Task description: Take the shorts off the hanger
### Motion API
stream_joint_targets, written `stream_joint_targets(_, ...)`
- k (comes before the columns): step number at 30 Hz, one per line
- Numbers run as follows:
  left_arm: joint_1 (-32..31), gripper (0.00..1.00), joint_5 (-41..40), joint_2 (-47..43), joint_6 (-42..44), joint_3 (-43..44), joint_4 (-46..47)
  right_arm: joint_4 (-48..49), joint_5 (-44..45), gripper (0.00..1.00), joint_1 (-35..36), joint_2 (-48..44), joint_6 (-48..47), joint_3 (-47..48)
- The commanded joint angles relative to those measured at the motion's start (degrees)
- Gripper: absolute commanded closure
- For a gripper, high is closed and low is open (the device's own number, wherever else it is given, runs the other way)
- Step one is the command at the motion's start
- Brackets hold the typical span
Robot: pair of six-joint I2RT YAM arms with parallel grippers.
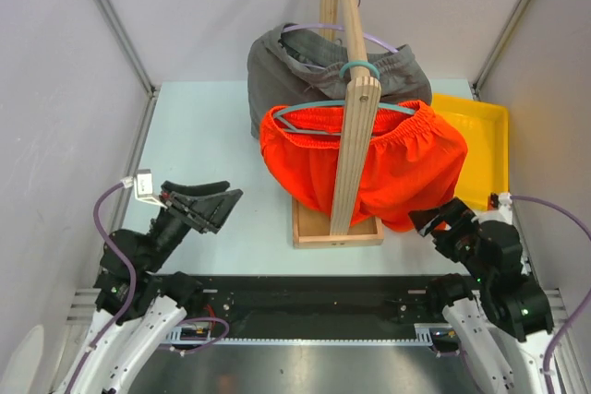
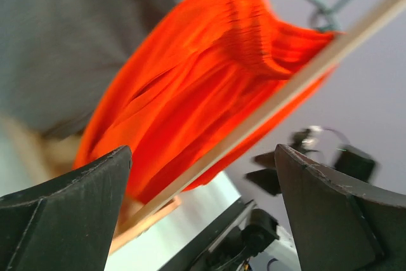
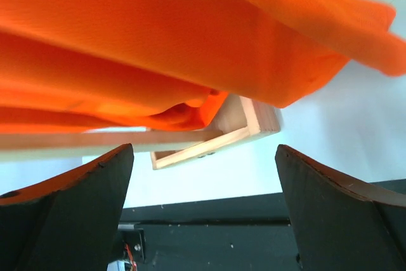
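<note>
The orange-red shorts [image 1: 369,168] hang on a teal hanger [image 1: 314,110] from a wooden rack [image 1: 355,108]. They cross the middle of the left wrist view [image 2: 190,87] and fill most of the top of the right wrist view [image 3: 158,36]. The dark grey shorts [image 1: 277,66] hang behind them on a lilac hanger [image 1: 319,29]. My left gripper [image 1: 222,198] is open and empty, left of the rack base, pointing at the shorts. My right gripper [image 1: 443,219] is open and empty, just below the orange shorts' right hem.
The rack's wooden base frame [image 1: 337,232] stands on the pale table, also in the right wrist view [image 3: 216,138]. A yellow tray [image 1: 480,149] lies at the right behind the orange shorts. Grey walls enclose the table.
</note>
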Motion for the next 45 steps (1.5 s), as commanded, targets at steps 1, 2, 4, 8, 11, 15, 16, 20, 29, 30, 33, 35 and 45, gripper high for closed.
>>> stream_joint_targets(1, 0.34, 0.00, -9.52, 1.98, 1.83, 6.28, -23.79, -5.66, 1.27, 0.00, 0.20, 0.60, -5.52, 9.02)
stream_joint_targets(2, 0.26, 0.00, -9.44, 1.98, 2.00, 6.72, -25.28, -5.67, 0.58, 0.00, 0.29, 2.00, -6.75, 10.09)
stream_joint_targets(4, 0.26, 0.00, -3.77, 1.46, 5.49, 7.08, -24.08, -4.88, -0.92, 0.00, 0.20, 3.33, -10.77, 13.94)
stream_joint_targets(8, 0.26, 0.00, 1.54, 0.49, 4.99, 8.22, -23.98, -2.95, -6.62, 0.00, 0.29, 5.53, -16.68, 22.45)
stream_joint_targets(11, 0.26, 0.00, 6.54, 0.66, 4.11, 7.87, -21.97, -1.10, -11.88, 0.00, 0.38, 9.21, -21.25, 29.83)
stream_joint_targets(15, 0.26, 0.00, 13.67, 3.82, 3.93, 8.57, -19.76, -1.53, -11.66, 0.00, 0.29, 16.15, -27.32, 40.73)
stream_joint_targets(16, 0.26, 0.00, 14.63, 4.87, 4.11, 9.36, -19.76, -1.71, -10.43, 0.00, 0.38, 18.60, -28.37, 42.86)
stream_joint_targets(20, 0.26, 0.00, 18.94, 5.93, 5.25, 11.64, -19.93, 1.18, -10.32, 0.00, 0.47, 23.98, -33.03, 51.30)
stream_joint_targets(29, 0.26, 0.00, 22.55, 5.85, 4.81, 16.57, -21.61, 11.12, -18.48, 0.06, 0.55, 31.27, -50.86, 50.88)
stream_joint_targets(30, 0.26, 0.00, 22.81, 5.41, 4.38, 16.75, -21.87, 12.77, -20.24, 0.07, 0.47, 31.46, -51.58, 50.36)
stream_joint_targets(33, 0.26, 0.00, 23.17, 4.88, 3.76, 17.45, -22.57, 18.73, -26.31, 0.09, 0.47, 30.76, -53.07, 46.23)
stream_joint_targets(35, 0.26, 0.00, 23.34, 4.97, 3.76, 18.33, -23.19, 22.00, -27.55, 0.14, 0.55, 30.23, -54.39, 42.73)
stream_joint_targets(45, 0.26, 0.00, 24.92, 7.08, 2.00, 20.61, -22.57, 25.54, -31.68, 0.48, 0.47, 34.53, -61.59, 41.21)
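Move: The orange shorts' waistband, at the hanger's right end, is about 25 cm above my right hand, some 9 cm ahead and 8 cm left. The wooden post stands roughly 20 cm left of that hand and 4 cm ahead; the grey shorts hang about 20 cm ahead, 18 cm left, and the yellow tray lies about 20 cm ahead, 12 cm right, down on the table. From my left hand, the waistband end is about 45 cm right, 15 ahead, 10 higher. I lift my right hand nearly 30 cm beside the orange shorts, drawing back slightly, then reach forward and left to the right end of their waistband, sinking a little. My wrist tips the fingers up and swings them left until they point level; they close about halfway around the band. My open left hand dips, then backs away about 8 cm, rising again and turning clockwise. ##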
